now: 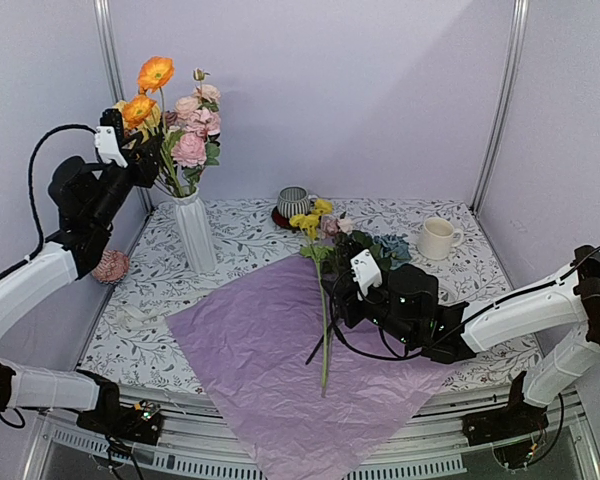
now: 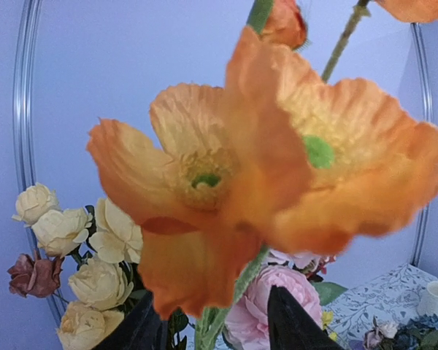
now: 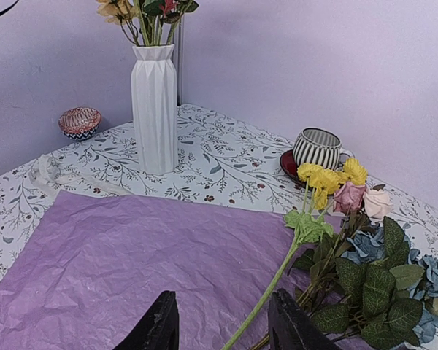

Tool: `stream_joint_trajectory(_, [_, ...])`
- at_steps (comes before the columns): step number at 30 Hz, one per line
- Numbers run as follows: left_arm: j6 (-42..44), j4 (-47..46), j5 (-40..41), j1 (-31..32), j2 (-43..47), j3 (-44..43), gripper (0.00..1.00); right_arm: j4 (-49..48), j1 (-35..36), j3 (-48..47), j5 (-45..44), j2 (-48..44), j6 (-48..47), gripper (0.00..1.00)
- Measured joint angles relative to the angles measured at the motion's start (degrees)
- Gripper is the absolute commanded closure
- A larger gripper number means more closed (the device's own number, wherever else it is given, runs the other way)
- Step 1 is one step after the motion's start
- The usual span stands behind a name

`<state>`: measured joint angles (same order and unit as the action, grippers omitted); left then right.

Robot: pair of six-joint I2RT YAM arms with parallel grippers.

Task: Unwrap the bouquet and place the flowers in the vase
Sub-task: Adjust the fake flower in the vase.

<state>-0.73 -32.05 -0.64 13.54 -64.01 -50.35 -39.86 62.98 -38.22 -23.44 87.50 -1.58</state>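
Note:
The white ribbed vase (image 1: 196,232) (image 3: 154,109) stands at the back left with pink, cream and orange flowers (image 1: 190,125) in it. My left gripper (image 1: 140,150) (image 2: 210,295) is up among these blooms, open. The green stem (image 2: 237,292) of an orange poppy (image 2: 226,175) (image 1: 137,110) runs between its fingers with gaps on both sides. The pink-lilac paper (image 1: 270,360) (image 3: 131,262) lies spread flat. My right gripper (image 1: 332,300) (image 3: 223,294) hovers open low over it, above the long stem (image 3: 277,273) of a yellow flower (image 3: 325,177) (image 1: 311,218). More flowers (image 1: 375,245) (image 3: 379,277) lie to its right.
A grey striped mug (image 1: 294,202) (image 3: 317,147) on a dark red saucer stands at the back centre. A cream mug (image 1: 437,238) (image 2: 436,297) is at the back right. A small pink ball-like object (image 1: 111,266) (image 3: 80,121) and pale ribbon (image 1: 140,318) (image 3: 51,171) lie left of the vase.

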Motion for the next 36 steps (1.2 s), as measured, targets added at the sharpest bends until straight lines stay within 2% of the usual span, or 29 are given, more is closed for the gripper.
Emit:
stream_joint_trajectory(5, [0.00, -0.15, -0.22, -0.48, -1.73, -1.33, 0.71, 0.02, 0.00, -0.07, 0.00, 0.00, 0.00, 0.56])
stream_joint_trajectory(13, [-0.39, -0.20, -0.15, -1.49, -3.72, -2.14, 0.77, 0.02, 0.00, -0.09, 0.00, 0.02, 0.00, 0.56])
stream_joint_trajectory(19, [-1.22, -0.20, -0.31, -1.92, -5.86, -2.64, 0.97, 0.00, 0.00, -0.09, 0.00, 0.02, 0.00, 0.56])
stream_joint_trajectory(36, [-1.99, -1.73, -1.07, -2.32, -7.69, -2.69, 1.00, 0.09, 0.00, -0.50, 0.00, 0.83, 0.00, 0.56])
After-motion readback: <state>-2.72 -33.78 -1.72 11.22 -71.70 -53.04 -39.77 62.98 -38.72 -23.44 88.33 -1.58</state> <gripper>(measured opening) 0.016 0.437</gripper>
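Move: The orange flowers' stem rises about 4 cm ahead of the open left fingers, roughly in line with them, with the blossoms above. The vase's mouth is about 8 cm ahead, 4 cm right and some 16 cm below; the pink flowers are about 9 cm ahead and 8 cm right, the yellow ones about 10 cm ahead and 5 cm left, both near hand height. From the idle right hand, the stem is roughly 42 cm left, 16 cm ahead and 24 cm up. Bring the left gripper forward about 4 cm in under the orange blossoms, to their stem above the vase, easing down some 2 cm in the second half with hardly any tilt. Shut the half-open fingers fully on the way in to pinch the stem, then keep them shut while creeping forward a little. ##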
